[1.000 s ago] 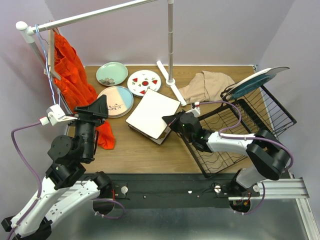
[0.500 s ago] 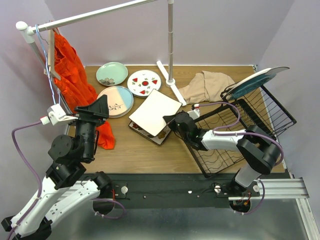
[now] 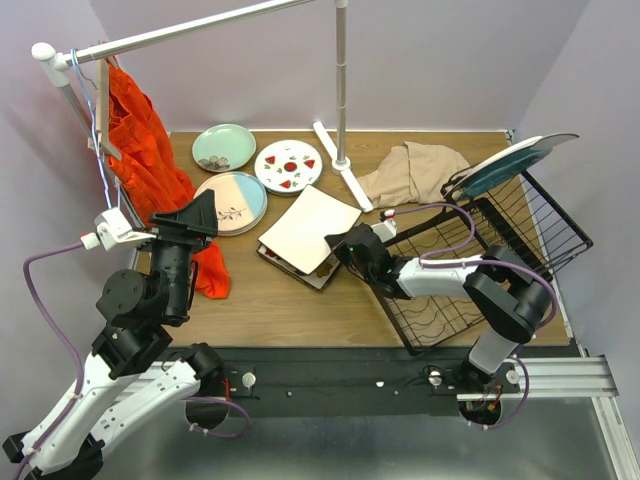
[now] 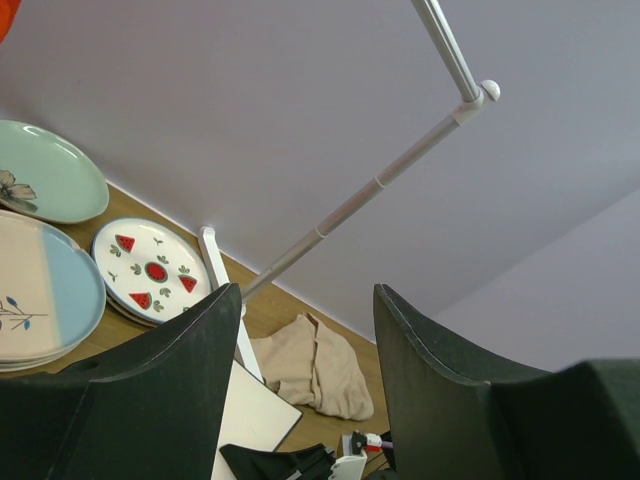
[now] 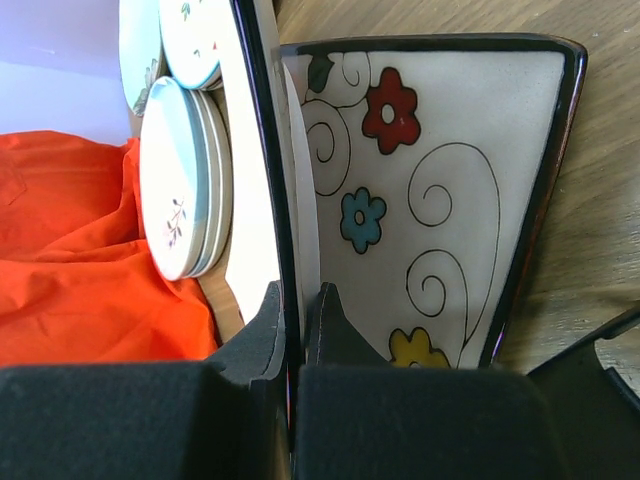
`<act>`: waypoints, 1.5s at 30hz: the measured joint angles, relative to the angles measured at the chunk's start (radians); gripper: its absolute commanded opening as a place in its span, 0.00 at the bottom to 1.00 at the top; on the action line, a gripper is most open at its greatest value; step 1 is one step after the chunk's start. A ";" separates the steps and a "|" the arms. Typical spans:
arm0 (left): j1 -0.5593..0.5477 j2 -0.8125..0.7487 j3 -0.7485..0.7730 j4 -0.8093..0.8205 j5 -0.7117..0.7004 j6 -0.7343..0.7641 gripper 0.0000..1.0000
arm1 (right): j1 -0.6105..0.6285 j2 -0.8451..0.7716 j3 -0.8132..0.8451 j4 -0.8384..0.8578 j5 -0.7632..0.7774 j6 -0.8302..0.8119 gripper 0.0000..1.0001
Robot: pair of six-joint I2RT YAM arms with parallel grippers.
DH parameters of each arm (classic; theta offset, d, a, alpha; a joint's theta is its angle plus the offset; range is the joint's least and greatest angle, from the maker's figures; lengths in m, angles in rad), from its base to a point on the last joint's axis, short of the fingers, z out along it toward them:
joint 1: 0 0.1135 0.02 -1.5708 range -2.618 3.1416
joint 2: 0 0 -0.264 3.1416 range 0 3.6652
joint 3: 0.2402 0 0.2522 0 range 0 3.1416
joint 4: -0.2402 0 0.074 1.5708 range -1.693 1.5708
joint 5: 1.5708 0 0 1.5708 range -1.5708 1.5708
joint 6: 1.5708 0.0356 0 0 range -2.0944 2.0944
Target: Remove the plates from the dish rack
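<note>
My right gripper (image 3: 343, 246) is shut on the near edge of a white square plate (image 3: 308, 225), which slants above a floral square plate (image 3: 318, 270) lying flat on the table. The right wrist view shows the pads (image 5: 270, 325) pinching the white plate's dark rim (image 5: 262, 170), with the floral plate (image 5: 440, 200) just beneath. A teal scalloped plate (image 3: 520, 160) stands in the black dish rack (image 3: 545, 235). A pale green plate (image 3: 224, 147), a red-spotted plate (image 3: 288, 165) and a pink-and-blue plate (image 3: 232, 202) lie at the back left. Raised at the left, my left gripper (image 3: 197, 214) is open and empty.
A beige cloth (image 3: 410, 172) lies just left of the rack's back end. The white clothes rail (image 3: 342, 90) has its foot (image 3: 340, 170) on the table between the plates and the cloth. An orange garment (image 3: 150, 165) hangs at the left, down beside the pink-and-blue plate.
The right arm has drawn in to the left and the white square plate has shifted with it, showing more of the floral plate beneath. The left arm has not moved.
</note>
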 measured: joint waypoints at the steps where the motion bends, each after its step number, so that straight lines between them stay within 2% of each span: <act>1: 0.000 0.000 0.000 0.000 0.000 0.000 0.64 | 0.000 0.000 0.000 -0.002 0.000 0.003 0.01; 17: 0.000 0.011 -0.008 0.007 0.000 -0.001 0.64 | 0.000 -0.002 0.000 -0.009 -0.050 0.011 0.01; 21: 0.000 0.020 -0.008 0.010 0.001 -0.002 0.64 | -0.002 -0.002 0.000 -0.013 -0.064 0.012 0.14; 22: 0.000 0.020 -0.008 0.010 0.001 -0.002 0.64 | -0.008 -0.003 0.000 -0.014 -0.068 0.014 0.21; 25: 0.000 0.021 -0.008 0.012 0.001 -0.002 0.64 | -0.014 -0.007 0.000 -0.012 -0.083 0.024 0.34; 36: 0.000 0.034 -0.008 0.022 0.008 -0.007 0.64 | -0.033 -0.039 0.016 -0.060 -0.097 0.046 0.44; 41: 0.000 0.041 -0.016 0.023 0.017 -0.011 0.64 | -0.034 -0.039 0.036 -0.119 -0.097 0.050 0.56; 45: 0.000 0.043 -0.016 0.023 0.019 -0.014 0.64 | -0.034 -0.039 0.049 -0.158 -0.096 0.052 0.57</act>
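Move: The right hand still grips the near right edge of the back-side-up square plate; the flowered square plate it is to lie on is centred about 5 cm left of the hand, 1 cm ahead and 3 cm below. Nearby, the watermelon plate is about 17 cm ahead and 10 cm left, and the two-tone plate 9 cm ahead and 23 cm left. From the empty left hand, the flowered plate is some 12 cm ahead, 17 cm right and far below. With the square plate's edge still pinched, the right hand first eases about 1 cm back and left almost level over the flowered plate, then its fingers open from nearly shut to about half wide, giving up the pinch while rising about 1.5 cm. Still opening, it sinks back about 1 cm and shifts slightly right, tipping some 5 degrees down, the loosened edge staying between the parted fingers, while the empty left hand drifts about 2 cm right, forward and down. ##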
